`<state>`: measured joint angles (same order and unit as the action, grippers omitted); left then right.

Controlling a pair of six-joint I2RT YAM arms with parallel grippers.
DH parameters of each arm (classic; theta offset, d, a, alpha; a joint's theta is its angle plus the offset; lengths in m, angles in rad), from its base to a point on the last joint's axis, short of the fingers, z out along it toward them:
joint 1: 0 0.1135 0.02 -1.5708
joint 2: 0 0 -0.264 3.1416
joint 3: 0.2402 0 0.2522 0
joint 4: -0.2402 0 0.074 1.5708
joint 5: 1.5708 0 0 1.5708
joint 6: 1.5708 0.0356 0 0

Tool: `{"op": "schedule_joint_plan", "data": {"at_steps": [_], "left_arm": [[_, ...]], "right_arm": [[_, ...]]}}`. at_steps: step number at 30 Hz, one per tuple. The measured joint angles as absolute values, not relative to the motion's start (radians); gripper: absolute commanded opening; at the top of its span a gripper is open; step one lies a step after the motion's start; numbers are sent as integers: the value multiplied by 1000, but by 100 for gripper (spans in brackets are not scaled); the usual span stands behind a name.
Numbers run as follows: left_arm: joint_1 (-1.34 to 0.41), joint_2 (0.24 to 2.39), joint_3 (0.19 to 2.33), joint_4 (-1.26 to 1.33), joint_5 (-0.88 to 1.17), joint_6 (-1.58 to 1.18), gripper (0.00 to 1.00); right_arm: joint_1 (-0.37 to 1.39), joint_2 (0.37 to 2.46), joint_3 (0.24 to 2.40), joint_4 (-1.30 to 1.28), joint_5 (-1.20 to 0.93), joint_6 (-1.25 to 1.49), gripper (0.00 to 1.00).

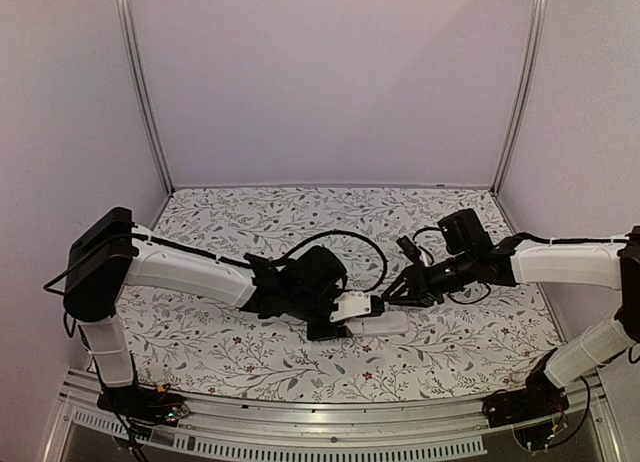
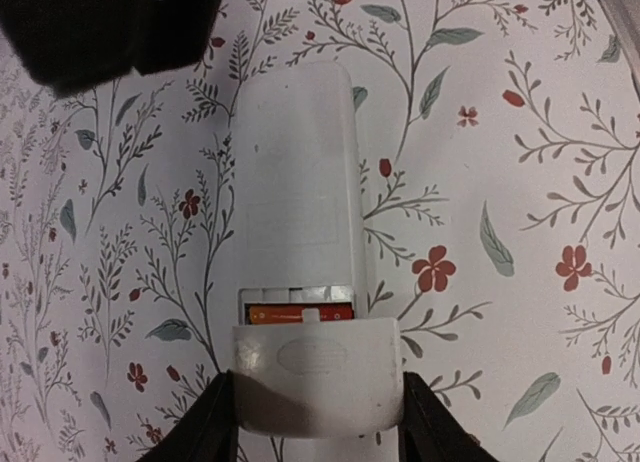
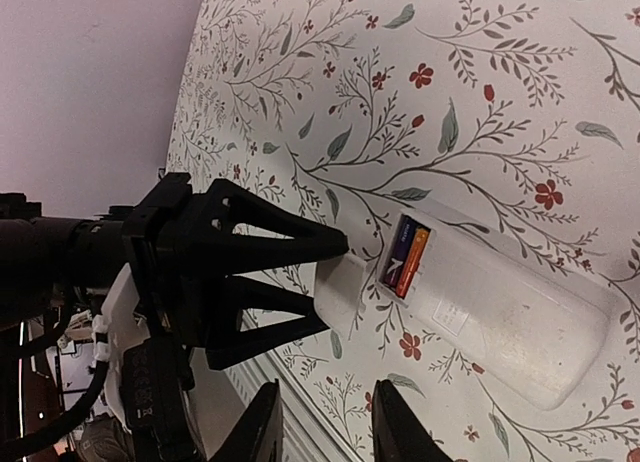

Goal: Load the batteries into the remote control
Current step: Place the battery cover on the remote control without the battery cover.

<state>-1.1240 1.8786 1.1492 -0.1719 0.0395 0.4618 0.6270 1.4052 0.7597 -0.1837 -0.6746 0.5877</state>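
The remote control (image 2: pixel 295 182) lies white back up on the floral table, its battery bay open. An orange battery (image 3: pixel 415 264) and a dark battery (image 3: pixel 400 252) lie side by side in the bay. In the left wrist view only the orange battery (image 2: pixel 300 313) shows. My left gripper (image 2: pixel 318 422) is shut on the white battery cover (image 2: pixel 318 372), holding it over the near end of the bay. My right gripper (image 3: pixel 325 422) hovers beside the remote control (image 3: pixel 500 312), jaws apart with nothing between them. In the top view the right gripper (image 1: pixel 390 297) faces the left gripper (image 1: pixel 350 310) over the remote control (image 1: pixel 385 325).
The left gripper's black fingers (image 3: pixel 290 242) reach in from the left in the right wrist view. The table's front metal rail (image 1: pixel 300 422) runs some way in front of the remote. Grey walls enclose the table on three sides. A black cable (image 1: pixel 350 242) loops above the left wrist.
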Motion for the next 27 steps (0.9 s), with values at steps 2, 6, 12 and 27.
{"op": "schedule_joint_plan", "data": {"at_steps": [2, 6, 12, 27], "left_arm": [[-1105, 1886, 1158, -171, 57, 464, 42], [-1076, 1892, 1169, -170, 83, 471, 44], [-1068, 1931, 1198, -171, 108, 473, 46], [-1048, 1997, 1243, -203, 146, 474, 48]], "right_arm": [[627, 1431, 760, -149, -696, 613, 25], [627, 1491, 760, -78, -741, 659, 22], [627, 1570, 760, 19, -793, 728, 18], [629, 1678, 760, 149, -849, 821, 9]]}}
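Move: My left hand grips the white battery cover; the remote's open battery bay is about 2 cm ahead of that hand, 3 cm to its right and 3 cm below. The remote's body runs off to the right from there, its middle about 8 cm right, 2 cm ahead and 3 cm down. From my empty right hand the bay is some 6 cm left, 2 cm back and 9 cm below, with the held cover about 9 cm left, 4 cm back and 6 cm down. With my left hand I keep the pinch on the cover and carry it about 2 cm forward into line with the remote, then lower it about 2 cm to bring its leading edge onto the end of the bay. Meanwhile my right hand comes in from the right, some 5 cm left and down towards the cover, rolling roughly 15 degrees and drawing its part-open fingers nearly shut above the bay. ##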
